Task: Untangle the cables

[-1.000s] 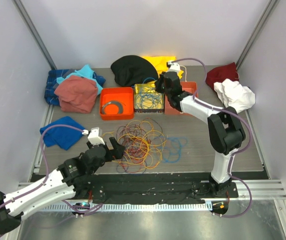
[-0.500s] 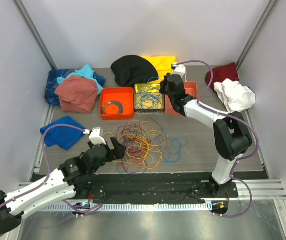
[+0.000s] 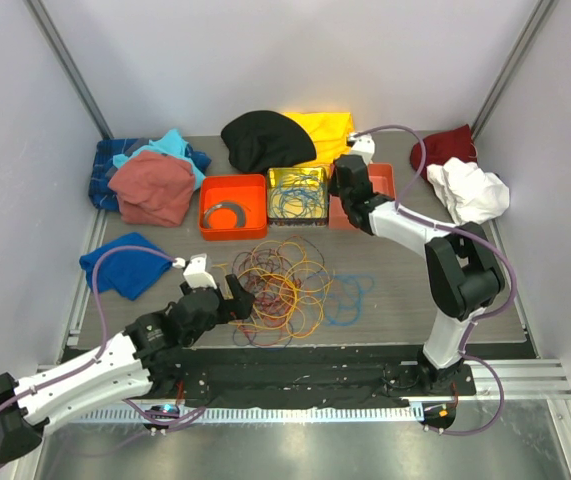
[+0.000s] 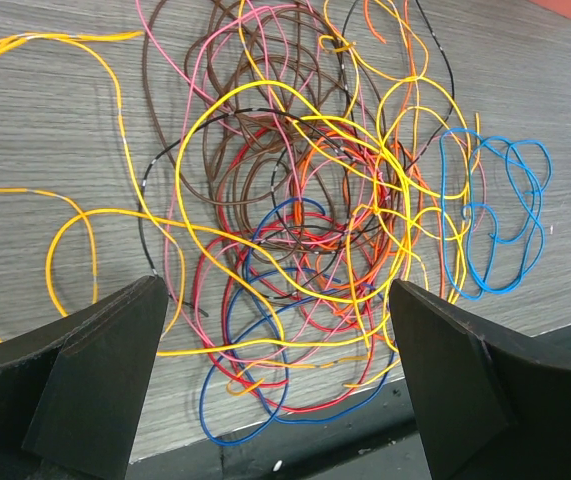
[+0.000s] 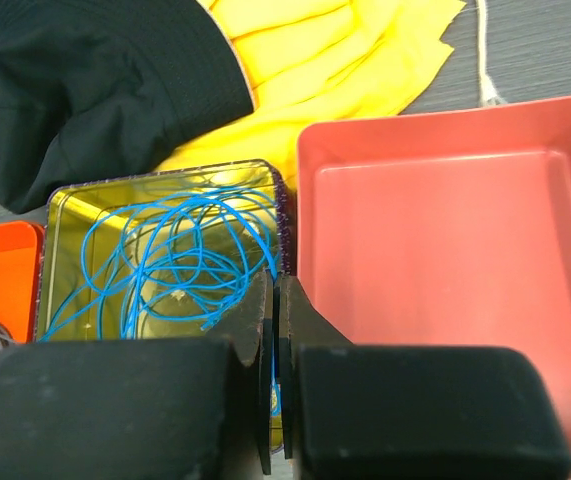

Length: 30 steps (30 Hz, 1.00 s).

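Observation:
A tangle of thin cables (image 3: 280,290) in yellow, orange, red, blue, pink and brown lies on the table's near middle, also filling the left wrist view as the tangle (image 4: 305,220). A loose blue loop (image 3: 350,295) lies beside it on the right. My left gripper (image 3: 235,298) stands wide open at the tangle's near-left edge; its fingers (image 4: 277,290) straddle cables without touching them. More blue cable (image 5: 165,260) is coiled in the yellow tin (image 5: 65,200). My right gripper (image 5: 275,280) is shut over the tin's right rim, a blue strand running into its jaws.
An orange tray (image 3: 233,181) holds a grey ring (image 3: 227,213). A red tray (image 5: 445,240) sits right of the tin. Clothes lie around: black (image 3: 265,138), yellow (image 3: 327,125), dark red (image 3: 443,148), white (image 3: 470,190), blue (image 3: 125,262), a pile (image 3: 150,180).
My right arm has swung rightward from above the yellow tin to its right rim by the red tray. The left gripper has crept slightly forward toward the tangle.

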Motion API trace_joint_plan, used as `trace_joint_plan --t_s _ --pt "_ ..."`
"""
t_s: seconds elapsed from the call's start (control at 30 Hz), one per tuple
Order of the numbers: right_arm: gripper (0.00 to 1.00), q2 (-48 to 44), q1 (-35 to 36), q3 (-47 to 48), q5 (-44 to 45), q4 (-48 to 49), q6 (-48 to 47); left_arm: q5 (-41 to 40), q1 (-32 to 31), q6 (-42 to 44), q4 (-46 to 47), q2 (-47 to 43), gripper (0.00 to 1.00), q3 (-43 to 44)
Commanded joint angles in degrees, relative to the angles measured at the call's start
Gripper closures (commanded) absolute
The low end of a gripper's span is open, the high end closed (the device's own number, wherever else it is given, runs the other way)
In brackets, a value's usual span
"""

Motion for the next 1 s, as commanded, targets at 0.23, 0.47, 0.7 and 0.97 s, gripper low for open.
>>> trace_joint_plan --t_s 0.23,0.47,0.7,0.97 --pt "0.99 12.8 0.0 15.7 -3.3 -2.4 -2.3 -0.2 0.0 -1.7 1.4 -1.3 0.02 0.5" --pt "0.99 17.1 0.0 18.6 -5.3 -4.7 -2.0 -0.7 0.0 -1.9 1.1 -1.3 0.02 0.3" --pt "0.52 12.4 1.1 14.7 -2.1 -4.0 -2.4 0.3 0.0 -1.5 2.6 0.5 0.02 0.5" --pt "0.37 -3.7 2.9 4.7 5.5 -2.0 -0.3 -0.2 -0.1 -0.2 3.0 -0.1 0.02 0.9"
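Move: The gold box that the held blue cable is being taken to has its middle about 7 cm left of the right hand, roughly 3 cm ahead and 14 cm below. The pink tray lies some 8 cm to the hand's right and 3 cm ahead, the orange tray about 22 cm left and level with it. The black hat is 14 cm left and 16 cm ahead. From the left hand, the gold box is about 28 cm ahead, 12 cm right and 8 cm below. The blue cable, already pinched by the right hand above the gold box's right rim, is carried forward and left over the box, about 5 cm ahead and 4 cm left, while being lowered some 6 cm. Low down, the shut fingers open to a bit over half and let go, then the hand quickly backs off and rises about 4 cm. ##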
